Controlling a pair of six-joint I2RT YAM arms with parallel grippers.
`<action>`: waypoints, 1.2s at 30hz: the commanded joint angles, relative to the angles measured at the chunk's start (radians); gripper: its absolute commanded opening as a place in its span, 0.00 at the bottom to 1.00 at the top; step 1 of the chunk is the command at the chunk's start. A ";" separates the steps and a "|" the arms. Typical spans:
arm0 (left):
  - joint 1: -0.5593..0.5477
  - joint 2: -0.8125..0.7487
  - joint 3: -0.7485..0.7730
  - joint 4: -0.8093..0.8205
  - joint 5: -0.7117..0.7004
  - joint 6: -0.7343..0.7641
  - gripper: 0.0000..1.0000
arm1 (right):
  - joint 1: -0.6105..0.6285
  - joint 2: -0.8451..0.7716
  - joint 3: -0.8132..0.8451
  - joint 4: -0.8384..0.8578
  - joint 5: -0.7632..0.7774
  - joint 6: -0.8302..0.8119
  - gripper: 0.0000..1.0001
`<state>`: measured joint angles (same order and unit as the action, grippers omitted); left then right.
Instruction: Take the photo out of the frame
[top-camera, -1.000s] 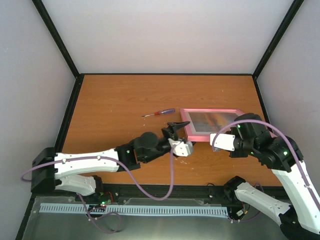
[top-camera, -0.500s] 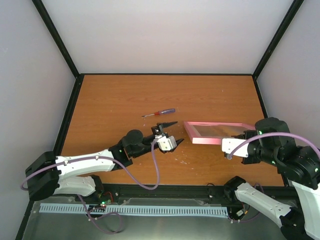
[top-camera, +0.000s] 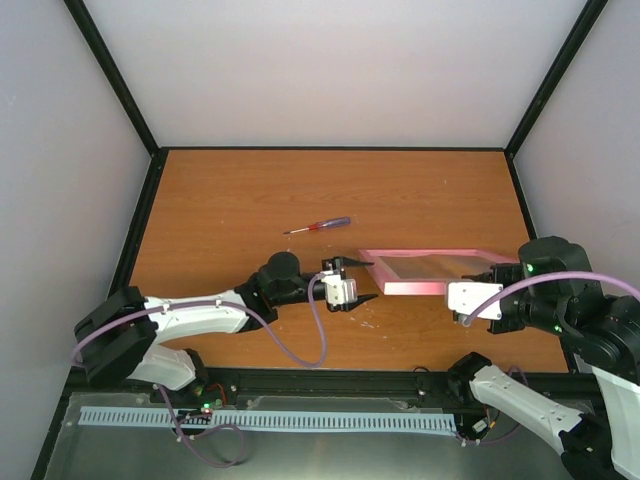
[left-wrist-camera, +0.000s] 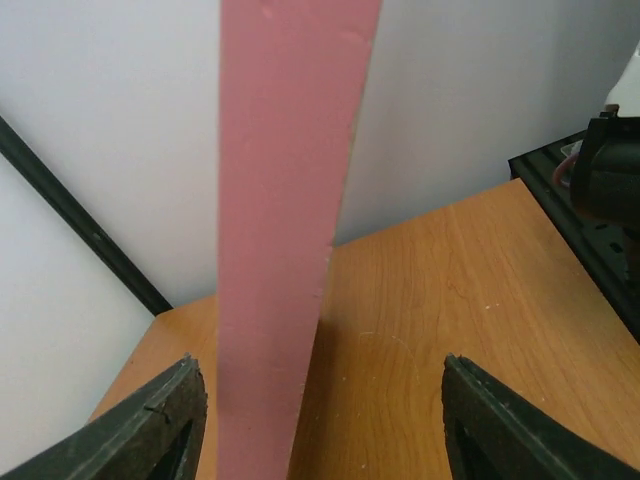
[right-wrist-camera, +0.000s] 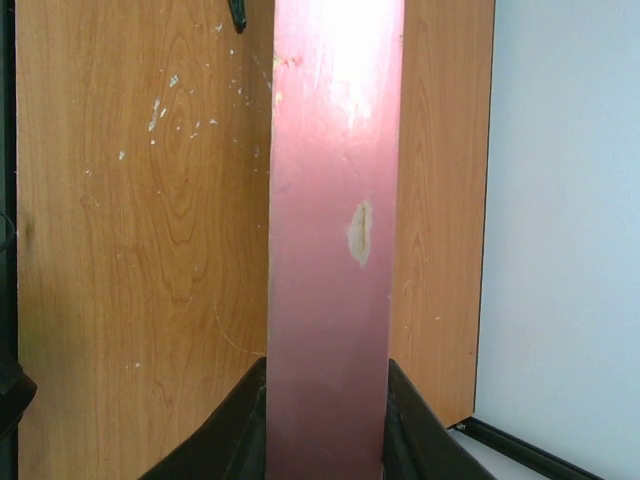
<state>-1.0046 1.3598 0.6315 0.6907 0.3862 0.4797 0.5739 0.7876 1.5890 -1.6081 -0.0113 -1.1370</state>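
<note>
The pink frame (top-camera: 420, 287) is tipped up off the table, its near rail facing the top camera. My right gripper (top-camera: 468, 284) is shut on the frame's right end. In the right wrist view the pink rail (right-wrist-camera: 330, 220) runs straight up from between that gripper's (right-wrist-camera: 327, 405) fingers. The photo shows only as a dull grey-orange strip (top-camera: 425, 264) inside the rails. My left gripper (top-camera: 362, 281) is open at the frame's left end. In the left wrist view the rail (left-wrist-camera: 285, 200) stands between its (left-wrist-camera: 318, 380) jaws, nearer the left finger (left-wrist-camera: 160, 420) and touching neither.
A small purple-handled screwdriver (top-camera: 318, 226) lies on the table behind the left gripper. Black posts and pale walls close in the wooden table (top-camera: 230, 200) on three sides. In the left wrist view the right arm's dark body (left-wrist-camera: 608, 180) shows at the right edge.
The right gripper has tipped the frame up from nearly flat and drawn it slightly toward the front. The left gripper has moved down at the frame's left end, and its jaws have narrowed somewhat.
</note>
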 joint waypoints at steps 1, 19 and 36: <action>0.005 0.040 0.053 0.078 0.069 -0.020 0.64 | 0.006 -0.014 0.048 0.101 -0.030 -0.003 0.03; 0.017 0.114 0.126 0.079 0.095 0.016 0.21 | 0.006 -0.028 0.065 0.127 -0.089 0.010 0.03; 0.211 0.142 0.516 -0.308 0.320 -0.485 0.11 | 0.006 0.006 0.174 0.363 -0.030 0.228 0.76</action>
<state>-0.8349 1.4944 1.0004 0.4374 0.5682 0.1997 0.5739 0.7708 1.7779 -1.2778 -0.0486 -0.9588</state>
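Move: The left hand's open fingers point right at the left side of the raised frame, whose gripped part is about 3 cm to the right, 1 cm ahead and level. The right hand already holds the frame's upper, near edge; that left side is some 13 cm to its left, 2 cm ahead and 10 cm below. The screwdriver lies roughly 18 cm ahead of the left hand, 9 cm left and 22 cm below. Left pinches the frame's side; right lets go, rising 13 cm; left carries the frame 7 cm forward, up. ##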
